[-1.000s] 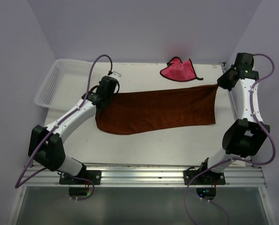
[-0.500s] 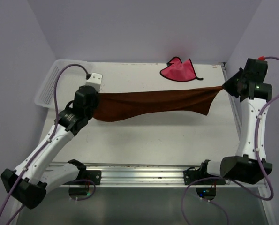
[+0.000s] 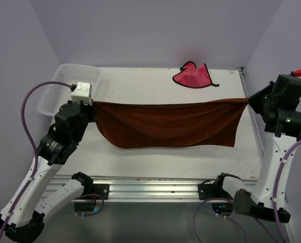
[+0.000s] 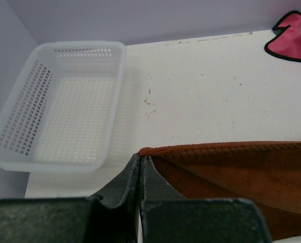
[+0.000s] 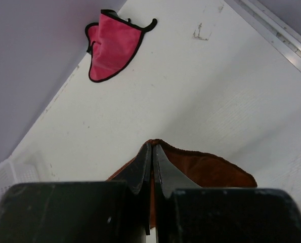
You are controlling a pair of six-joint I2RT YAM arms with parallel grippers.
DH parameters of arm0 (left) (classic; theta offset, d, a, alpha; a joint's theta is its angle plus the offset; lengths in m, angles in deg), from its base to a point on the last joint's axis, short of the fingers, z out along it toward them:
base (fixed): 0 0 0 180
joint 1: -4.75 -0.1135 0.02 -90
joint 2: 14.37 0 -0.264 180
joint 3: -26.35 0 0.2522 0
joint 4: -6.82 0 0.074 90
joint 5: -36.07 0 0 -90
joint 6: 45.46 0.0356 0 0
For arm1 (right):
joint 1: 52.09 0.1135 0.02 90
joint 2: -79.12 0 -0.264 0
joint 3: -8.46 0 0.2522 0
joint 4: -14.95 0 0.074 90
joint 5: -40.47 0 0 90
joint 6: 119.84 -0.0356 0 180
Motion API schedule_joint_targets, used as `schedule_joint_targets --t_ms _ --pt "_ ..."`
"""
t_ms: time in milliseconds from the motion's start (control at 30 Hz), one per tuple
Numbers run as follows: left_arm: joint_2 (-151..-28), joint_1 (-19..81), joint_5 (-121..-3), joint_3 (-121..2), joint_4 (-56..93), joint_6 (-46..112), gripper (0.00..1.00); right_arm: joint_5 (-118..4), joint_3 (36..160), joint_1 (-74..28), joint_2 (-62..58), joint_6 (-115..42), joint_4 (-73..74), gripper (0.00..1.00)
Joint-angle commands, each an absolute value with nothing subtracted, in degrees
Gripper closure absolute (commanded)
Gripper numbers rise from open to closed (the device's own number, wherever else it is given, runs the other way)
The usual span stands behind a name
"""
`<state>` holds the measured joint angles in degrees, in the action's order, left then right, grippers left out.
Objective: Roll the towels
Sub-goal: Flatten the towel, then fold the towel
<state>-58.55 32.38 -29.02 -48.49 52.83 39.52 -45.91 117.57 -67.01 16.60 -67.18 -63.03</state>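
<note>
The rust-brown towel hangs stretched in the air between both arms, its top edge taut and its body drooping toward the table. My left gripper is shut on its left top corner. My right gripper is shut on the right top corner. The pink-red towel with dark edging lies crumpled at the back of the table, also seen as the pink-red towel and the pink-red towel in the wrist views.
A white mesh basket stands at the back left corner, its rim just beyond the left gripper. Purple walls close the table on three sides. A metal rail runs along the near edge.
Both arms have risen and moved apart, lifting the brown towel higher. It went from hanging low to hanging stretched between the two grippers.
</note>
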Motion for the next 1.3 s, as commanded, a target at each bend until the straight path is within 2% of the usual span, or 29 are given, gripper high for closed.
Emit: schedule_joint_targets --t_ms 0,133,367,567,867,1267 --pt "-61.99 31.90 -28.45 -47.62 51.44 39.17 1.00 -45.40 113.38 -67.12 13.03 -70.18 -60.52 1.00" --pt "-69.98 31.90 -25.90 -45.77 45.82 40.40 1.00 -45.57 109.33 -67.12 7.06 -72.11 -54.72 1.00" --pt "-95.18 30.77 -25.54 -55.15 38.52 42.60 1.00 -46.36 110.72 -67.12 -7.87 -73.35 -44.78 1.00" --pt "-105.49 29.18 -25.98 -60.70 34.91 47.43 1.00 -49.09 112.57 -67.12 -18.08 -72.21 -40.21 1.00" --pt "-105.69 29.09 -26.33 -51.23 32.27 47.97 1.00 -46.63 105.37 -67.47 -19.23 -68.43 -38.80 1.00" --pt "-101.47 29.18 -26.86 -45.59 34.82 45.68 1.00 -44.78 97.37 -68.70 -12.73 -65.70 -40.20 1.00"
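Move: Both hands still hold the brown towel's upper corners, with the cloth hanging between them. The table patch where it goes down is centred about 6 cm ahead of each hand: some 23 cm to the left hand's right and 30 below, some 19 cm to the right hand's left and 34 below. The white basket is roughly 26 cm ahead and 20 left of the left hand; the pink cloth is about 35 cm ahead and 6 left of the right hand. Both hands, grip kept, sweep the towel down about 22–26 cm and forward 16, then draw back 4. ##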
